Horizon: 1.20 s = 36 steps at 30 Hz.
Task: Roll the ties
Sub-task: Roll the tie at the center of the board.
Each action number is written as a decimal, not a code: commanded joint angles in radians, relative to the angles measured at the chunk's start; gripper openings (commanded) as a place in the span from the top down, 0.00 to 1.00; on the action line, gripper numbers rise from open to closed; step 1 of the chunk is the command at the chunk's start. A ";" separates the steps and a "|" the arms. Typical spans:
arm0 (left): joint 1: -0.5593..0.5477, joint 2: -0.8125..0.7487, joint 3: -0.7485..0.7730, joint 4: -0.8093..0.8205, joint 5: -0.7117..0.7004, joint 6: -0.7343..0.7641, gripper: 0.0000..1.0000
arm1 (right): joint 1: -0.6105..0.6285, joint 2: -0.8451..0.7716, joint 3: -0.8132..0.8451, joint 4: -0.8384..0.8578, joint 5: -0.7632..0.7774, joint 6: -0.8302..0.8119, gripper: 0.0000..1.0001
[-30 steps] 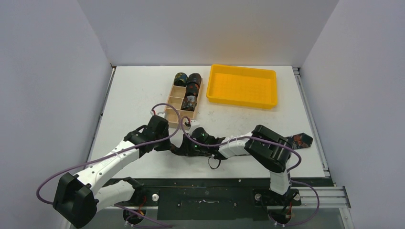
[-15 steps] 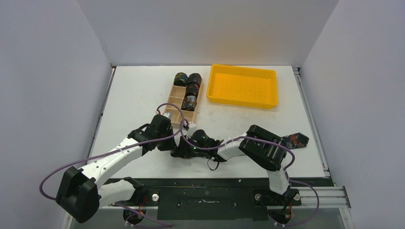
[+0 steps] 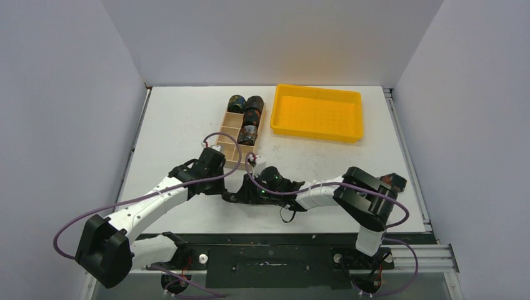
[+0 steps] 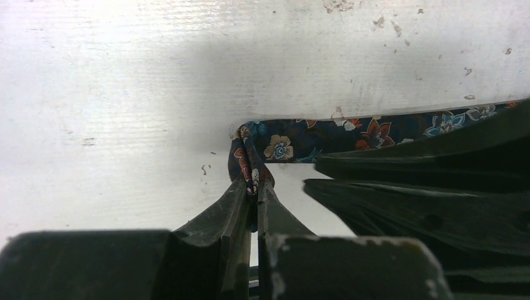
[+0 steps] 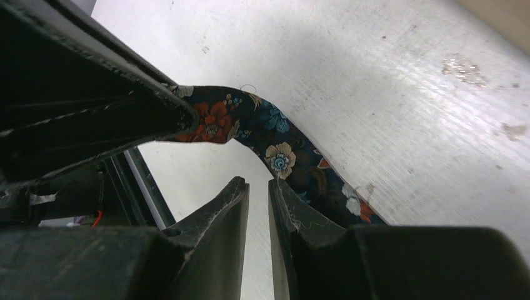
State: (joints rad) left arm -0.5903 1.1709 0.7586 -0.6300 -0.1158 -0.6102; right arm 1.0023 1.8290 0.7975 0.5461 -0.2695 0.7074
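Observation:
A dark floral tie [image 4: 350, 132] lies on the white table. My left gripper [image 4: 253, 187] is shut on its folded narrow end, which is pinched upright between the jaws. In the right wrist view the tie [image 5: 281, 153] curves past the outside of my right gripper [image 5: 257, 182], whose jaws stand a narrow gap apart with nothing between them. In the top view the left gripper [image 3: 225, 190] and the right gripper [image 3: 242, 195] meet near the table's front middle. The tie's wide end [image 3: 394, 182] shows at the far right, and the rest is hidden under the right arm.
A light wooden compartment box [image 3: 230, 145] stands at the back middle and holds several rolled ties [image 3: 252, 117]. A yellow plastic tray [image 3: 317, 112] sits to its right. The table's front edge runs just below the grippers.
Both grippers have shifted slightly right and back, still together at the tie's narrow end. The right arm's elbow has swung to the right.

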 commanded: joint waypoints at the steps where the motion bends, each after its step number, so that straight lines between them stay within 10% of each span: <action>1: -0.011 -0.007 0.073 -0.047 -0.063 0.033 1.00 | -0.019 -0.158 -0.049 -0.012 0.069 -0.052 0.79; 19: -0.203 0.330 0.254 -0.073 -0.171 -0.038 1.00 | -0.055 -0.577 -0.290 -0.240 0.343 -0.154 0.76; 36: -0.226 0.421 0.288 -0.011 -0.087 -0.086 0.62 | -0.063 -0.589 -0.342 -0.242 0.358 -0.149 0.76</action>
State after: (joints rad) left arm -0.8112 1.6211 1.0012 -0.6754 -0.2287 -0.6781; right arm 0.9482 1.2694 0.4576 0.2783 0.0570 0.5678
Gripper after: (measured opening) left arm 0.344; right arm 0.237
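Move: The left hand still pinches the doubled-over end of the tie; the spot on the lying tie where it will be laid is about 6 cm to its right, level fore and aft and some 5 cm below. The right fingers hover roughly 8 cm to the left hand's right, and the box's middle lies some 27 cm ahead and 6 cm right. From the right hand, that spot is about 2 cm left and 3 cm down. The right hand clears the way, its barely parted fingers kept as they are: it lifts about 6 cm while backing off to the right, then sinks again over the lying tie, some 13 cm right of its start, its wrist turned roughly 20 degrees, partly clockwise. After a tiny rise the left hand carries the pinched tie end about 6 cm right over the strip and 4 to 5 cm down onto it, left side of the hand tilting up by some 10 degrees, and opens its fingers on the way down to let the cloth go. ##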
